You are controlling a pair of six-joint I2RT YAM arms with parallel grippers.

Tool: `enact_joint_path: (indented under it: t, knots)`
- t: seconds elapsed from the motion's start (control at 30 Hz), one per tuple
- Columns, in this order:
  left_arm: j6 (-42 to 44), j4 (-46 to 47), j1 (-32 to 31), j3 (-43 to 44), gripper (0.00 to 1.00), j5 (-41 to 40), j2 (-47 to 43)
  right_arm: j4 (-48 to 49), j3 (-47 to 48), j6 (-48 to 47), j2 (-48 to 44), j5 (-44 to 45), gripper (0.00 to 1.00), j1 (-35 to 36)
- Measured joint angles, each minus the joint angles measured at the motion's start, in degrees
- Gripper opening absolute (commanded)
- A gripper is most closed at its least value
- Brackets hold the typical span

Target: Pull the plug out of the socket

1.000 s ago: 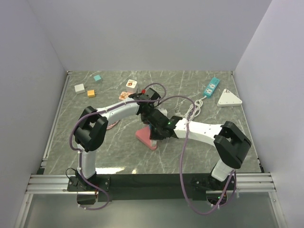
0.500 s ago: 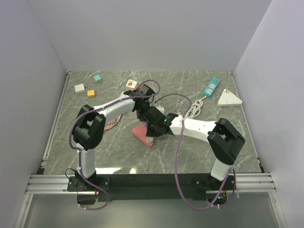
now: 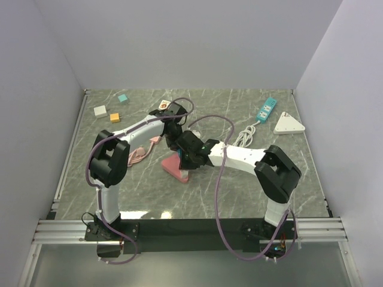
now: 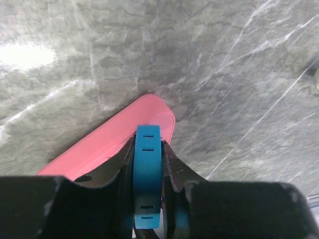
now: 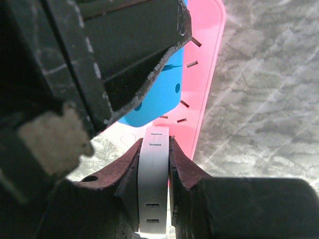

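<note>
The pink socket strip (image 3: 173, 168) lies mid-table under both grippers, and also shows in the left wrist view (image 4: 107, 147) and the right wrist view (image 5: 205, 55). My left gripper (image 4: 148, 144) is shut on a blue plug (image 4: 147, 169) that stands on the strip. My right gripper (image 5: 155, 141) is shut on a white plug (image 5: 153, 189) right next to the blue plug (image 5: 155, 97). From above, the left gripper (image 3: 175, 131) and the right gripper (image 3: 182, 150) are crowded together over the strip. The plugs' prongs are hidden.
A pink cable (image 3: 139, 154) trails left of the strip. A white cord coil (image 3: 242, 139), a teal power strip (image 3: 267, 108) and a white triangular piece (image 3: 289, 124) sit back right. Small blocks (image 3: 100, 110) lie back left.
Both arms have moved left and a little toward the back, and the pink socket strip has shifted left with them. Both grips are unchanged.
</note>
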Motion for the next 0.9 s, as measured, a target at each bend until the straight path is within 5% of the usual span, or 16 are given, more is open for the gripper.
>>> enact_joint_path:
  t: [0.67,0.9]
  knots:
    - [0.85,-6.23,5.22,6.19,0.00,5.49,-0.07,9.18,1.16,-3.30,3.74,2.27,0.00,0.37]
    - [4.33,-6.21,12.83,13.07,0.00,10.75,-0.13,13.57,-2.54,-2.75,1.29,0.33,0.00,0.35]
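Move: The left hand already grips the blue plug, which still stands in the pink triangular socket. The socket's middle is about 5 cm back from this hand and 5 cm below it, and the white plug some 7 cm back, 3 cm right and 3 cm lower. The right hand keeps its grip on that white plug; from it the blue plug is roughly 7 cm ahead and 3 cm left, and the socket's middle about 1 cm ahead, 4 cm left and 3 cm down. Still pinching the blue plug, the left hand tugs it up off the pink socket: a few centimetres of slow rise and leftward creep first, then a sudden jerk up, forward and left, about 8 cm higher in all, rolling some 10 degrees. The right hand keeps hold of the white plug and shifts about 3 cm left and 2 cm forward, its fingers tilting slightly forward. ##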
